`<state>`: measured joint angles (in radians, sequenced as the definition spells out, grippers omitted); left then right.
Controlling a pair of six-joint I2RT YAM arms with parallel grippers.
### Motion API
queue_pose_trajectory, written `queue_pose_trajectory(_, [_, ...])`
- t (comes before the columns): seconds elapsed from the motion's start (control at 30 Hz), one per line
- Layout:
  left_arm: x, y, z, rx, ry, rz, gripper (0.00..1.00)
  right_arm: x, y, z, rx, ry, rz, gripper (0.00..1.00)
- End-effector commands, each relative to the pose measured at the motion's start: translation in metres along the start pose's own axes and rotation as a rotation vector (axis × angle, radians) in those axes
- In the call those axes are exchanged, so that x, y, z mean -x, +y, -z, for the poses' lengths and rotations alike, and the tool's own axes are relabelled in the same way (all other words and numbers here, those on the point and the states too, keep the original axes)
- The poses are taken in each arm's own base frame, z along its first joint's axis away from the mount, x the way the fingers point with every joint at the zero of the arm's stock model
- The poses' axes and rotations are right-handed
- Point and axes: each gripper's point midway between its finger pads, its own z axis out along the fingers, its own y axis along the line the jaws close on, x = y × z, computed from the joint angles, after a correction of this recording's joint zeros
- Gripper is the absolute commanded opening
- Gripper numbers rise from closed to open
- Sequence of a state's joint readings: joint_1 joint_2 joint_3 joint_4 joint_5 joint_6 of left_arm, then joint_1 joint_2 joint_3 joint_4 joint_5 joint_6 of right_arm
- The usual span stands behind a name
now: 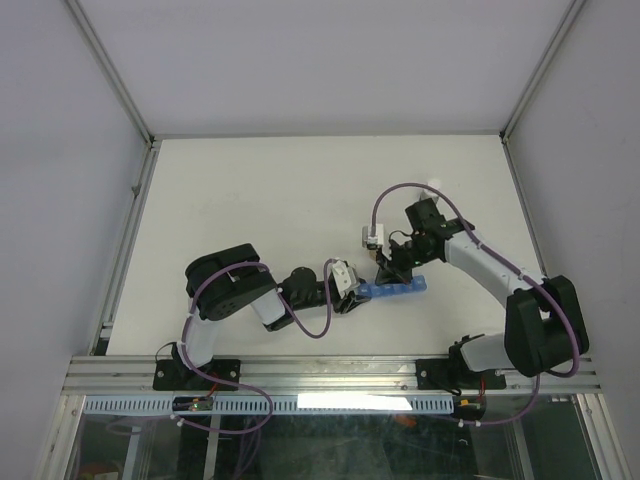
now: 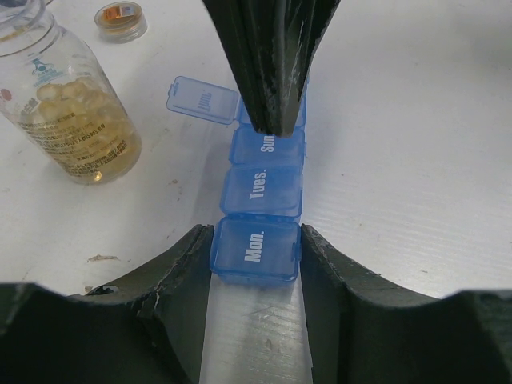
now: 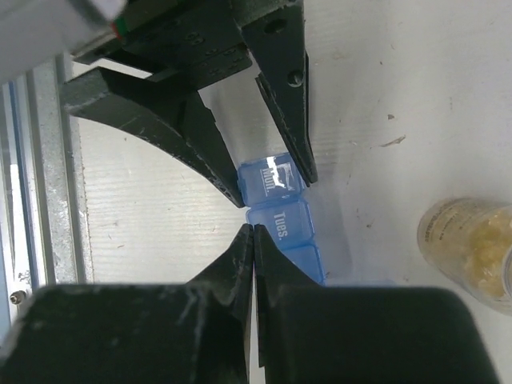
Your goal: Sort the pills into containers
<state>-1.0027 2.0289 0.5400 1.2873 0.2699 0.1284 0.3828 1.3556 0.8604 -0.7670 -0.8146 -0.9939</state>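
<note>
The translucent-blue pill organizer (image 2: 262,188) lies flat on the white table, its row running away from my left gripper (image 2: 256,240). That gripper's two fingers press against both sides of the end compartment marked "Mon." (image 3: 272,180). My right gripper (image 3: 254,232) is shut with nothing visible between its tips. It points down at the row just past "Tues.", still above the organizer. One lid (image 2: 204,100) further along stands open. A small round cap (image 2: 120,20) holds orange-tan bits that may be pills. From above, both grippers meet at the organizer (image 1: 400,290).
A clear bottle (image 2: 68,112) of pale yellow capsules stands open just left of the organizer in the left wrist view, and at the right edge as the bottle (image 3: 472,248) in the right wrist view. The metal frame rail (image 3: 44,200) runs along the table's near edge.
</note>
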Motion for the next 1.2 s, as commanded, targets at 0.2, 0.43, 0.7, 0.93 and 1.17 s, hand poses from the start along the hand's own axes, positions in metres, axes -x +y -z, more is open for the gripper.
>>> queue_pose_trajectory(0.2, [0.011,-0.003,-0.008,-0.012,-0.042,-0.027,0.35,-0.062,-0.024,-0.034,-0.011,0.323,-0.173,0.0])
queue_pose_trajectory(0.43, [0.012,-0.003,-0.007,-0.013,-0.045,-0.028,0.35,-0.02,-0.024,-0.022,-0.02,0.17,-0.149,0.0])
queue_pose_trajectory(0.7, [0.022,0.005,-0.009,0.034,-0.059,0.013,0.63,0.037,-0.009,0.025,0.017,-0.099,-0.074,0.07])
queue_pose_trajectory(0.93, [0.038,0.01,-0.007,0.073,-0.084,0.045,0.87,0.041,-0.015,0.043,-0.032,-0.139,-0.068,0.23])
queue_pose_trajectory(1.17, [0.08,0.008,0.015,0.096,-0.186,0.091,0.95,0.045,-0.02,0.059,-0.082,-0.168,-0.073,0.33])
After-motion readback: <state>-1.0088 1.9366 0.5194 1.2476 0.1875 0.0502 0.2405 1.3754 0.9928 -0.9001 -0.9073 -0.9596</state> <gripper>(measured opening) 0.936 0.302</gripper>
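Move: From the right gripper, closed and hovering, the pill box's middle is about 2 cm to the right, level in reach and some 7 cm below; its Tues. and Sun. lids are nearly underneath. The open flap lies about 5 cm ahead and 3 cm right, and the pill jar about 10 cm straight ahead. The left gripper still pinches the Mon. end: the box's middle is 7 cm to its right, the jar 10 cm ahead and 5 cm right. Keep the left gripper clamped on the Mon. end while you drive the closed right fingertips about 5 cm straight down to press on the lids near Tues., tipping that wrist some 15 degrees. Then lift the right gripper about 9 cm and draw it slightly forward and right, parting its fingers partway; meanwhile open the left wide to let go of the box and raise it about 2 cm. ##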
